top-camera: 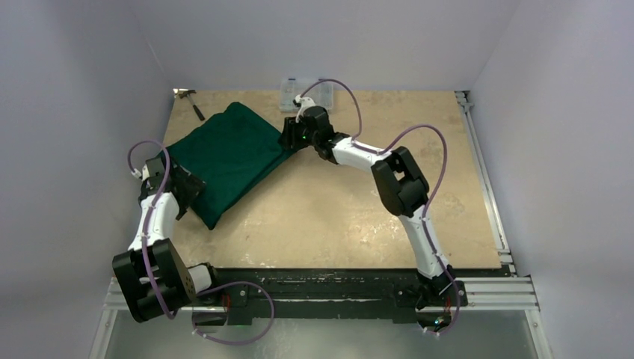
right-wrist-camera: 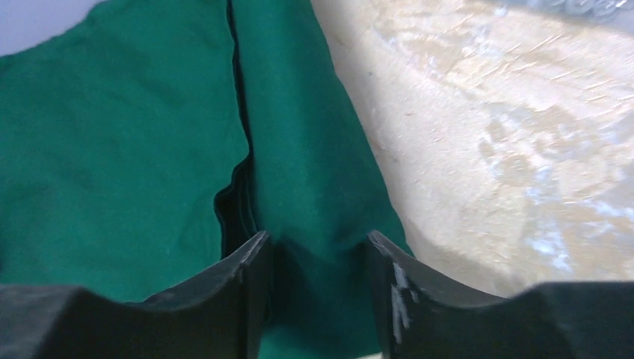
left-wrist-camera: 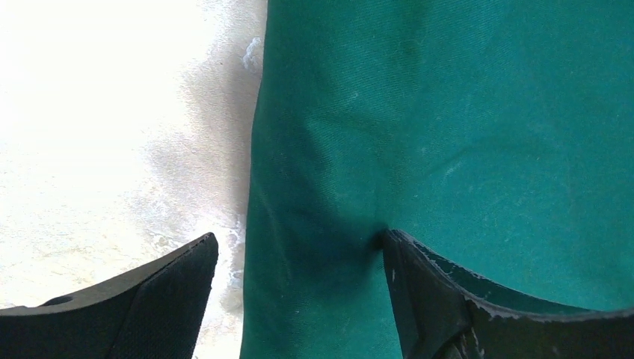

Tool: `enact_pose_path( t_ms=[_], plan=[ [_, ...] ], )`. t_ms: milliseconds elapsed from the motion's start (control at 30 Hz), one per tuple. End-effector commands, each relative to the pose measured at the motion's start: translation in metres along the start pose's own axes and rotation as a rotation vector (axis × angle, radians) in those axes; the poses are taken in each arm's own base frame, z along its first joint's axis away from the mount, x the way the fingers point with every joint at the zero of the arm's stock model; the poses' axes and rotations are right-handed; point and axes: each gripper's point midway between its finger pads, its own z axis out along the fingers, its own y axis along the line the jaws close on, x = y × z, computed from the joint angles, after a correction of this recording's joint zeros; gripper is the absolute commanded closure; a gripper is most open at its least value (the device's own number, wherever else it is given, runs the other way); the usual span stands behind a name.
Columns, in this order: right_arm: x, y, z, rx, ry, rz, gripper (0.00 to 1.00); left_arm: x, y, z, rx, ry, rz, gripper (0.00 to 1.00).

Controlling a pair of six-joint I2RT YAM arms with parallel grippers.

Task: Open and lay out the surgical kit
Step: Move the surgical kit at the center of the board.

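Observation:
The surgical kit is a closed bundle in dark green cloth [top-camera: 224,157] lying on the left half of the table; what is inside is hidden. My left gripper [top-camera: 185,187] sits at the bundle's near left edge. In the left wrist view it [left-wrist-camera: 300,238] is open wide. The cloth [left-wrist-camera: 448,112] edge lies between its fingers, and the right finger dents the fabric. My right gripper [top-camera: 290,139] is at the bundle's right corner. In the right wrist view it [right-wrist-camera: 316,236] stands open astride a raised fold of cloth [right-wrist-camera: 112,149] that touches both fingers.
A clear plastic compartment box [top-camera: 306,93] stands at the table's far edge, just behind the right gripper. A small hammer [top-camera: 191,102] lies at the far left corner. The tan tabletop [top-camera: 336,209] stretches to the right, with a metal rail [top-camera: 486,179] along its right side.

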Motion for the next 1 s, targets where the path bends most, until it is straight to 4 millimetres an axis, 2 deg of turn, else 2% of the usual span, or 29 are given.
enact_pose_path(
  t_ms=[0,67,133,267,367,467,500,600,767,867,967],
  plan=[
    [-0.006,0.019,0.018,-0.017,-0.01,-0.067,0.58,-0.012,-0.011,-0.012,0.04,-0.021,0.029,0.21],
    [0.003,0.015,0.02,-0.001,0.017,-0.069,0.75,-0.011,-0.016,-0.013,0.072,-0.014,0.046,0.23],
    [0.008,0.009,0.013,0.033,0.015,-0.07,0.86,-0.013,-0.025,-0.016,0.119,-0.014,0.065,0.25],
    [0.017,0.002,-0.018,0.09,0.043,-0.028,0.97,-0.011,-0.042,-0.021,0.218,-0.002,0.09,0.28],
    [0.024,-0.006,-0.044,0.154,0.065,0.011,0.99,-0.004,-0.061,-0.024,0.327,0.041,0.096,0.29],
    [0.032,-0.027,-0.073,0.286,0.065,0.05,1.0,0.007,-0.077,-0.025,0.439,0.091,0.09,0.3],
    [0.045,-0.034,-0.086,0.337,0.104,0.089,1.0,0.011,-0.082,-0.025,0.468,0.109,0.087,0.31],
    [0.067,-0.061,-0.13,0.501,0.144,0.134,1.0,0.02,-0.097,-0.027,0.558,0.152,0.09,0.32],
    [0.097,-0.082,-0.191,0.627,0.17,0.239,1.0,0.039,-0.125,-0.024,0.679,0.255,0.164,0.36],
    [0.108,-0.088,-0.215,0.656,0.169,0.328,1.0,0.052,-0.143,-0.02,0.716,0.312,0.217,0.39],
    [0.106,-0.09,-0.231,0.668,0.144,0.372,1.0,0.067,-0.165,-0.019,0.748,0.351,0.239,0.42]
  ],
)
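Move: The surgical kit's right corner lies between the right hand's open fingers, about 2 cm to its left and 2 cm below, with the kit's middle some 6 cm back and 18 cm left. The clear box stands about 14 cm ahead and 6 cm right of that hand. The left hand's open fingers straddle the kit's left edge, about 2 cm under them; the hammer lies some 27 cm ahead of it, about 1 cm left. Right fingers pinch the kit's right corner and drag it right and back some 20 cm, left hand following. ##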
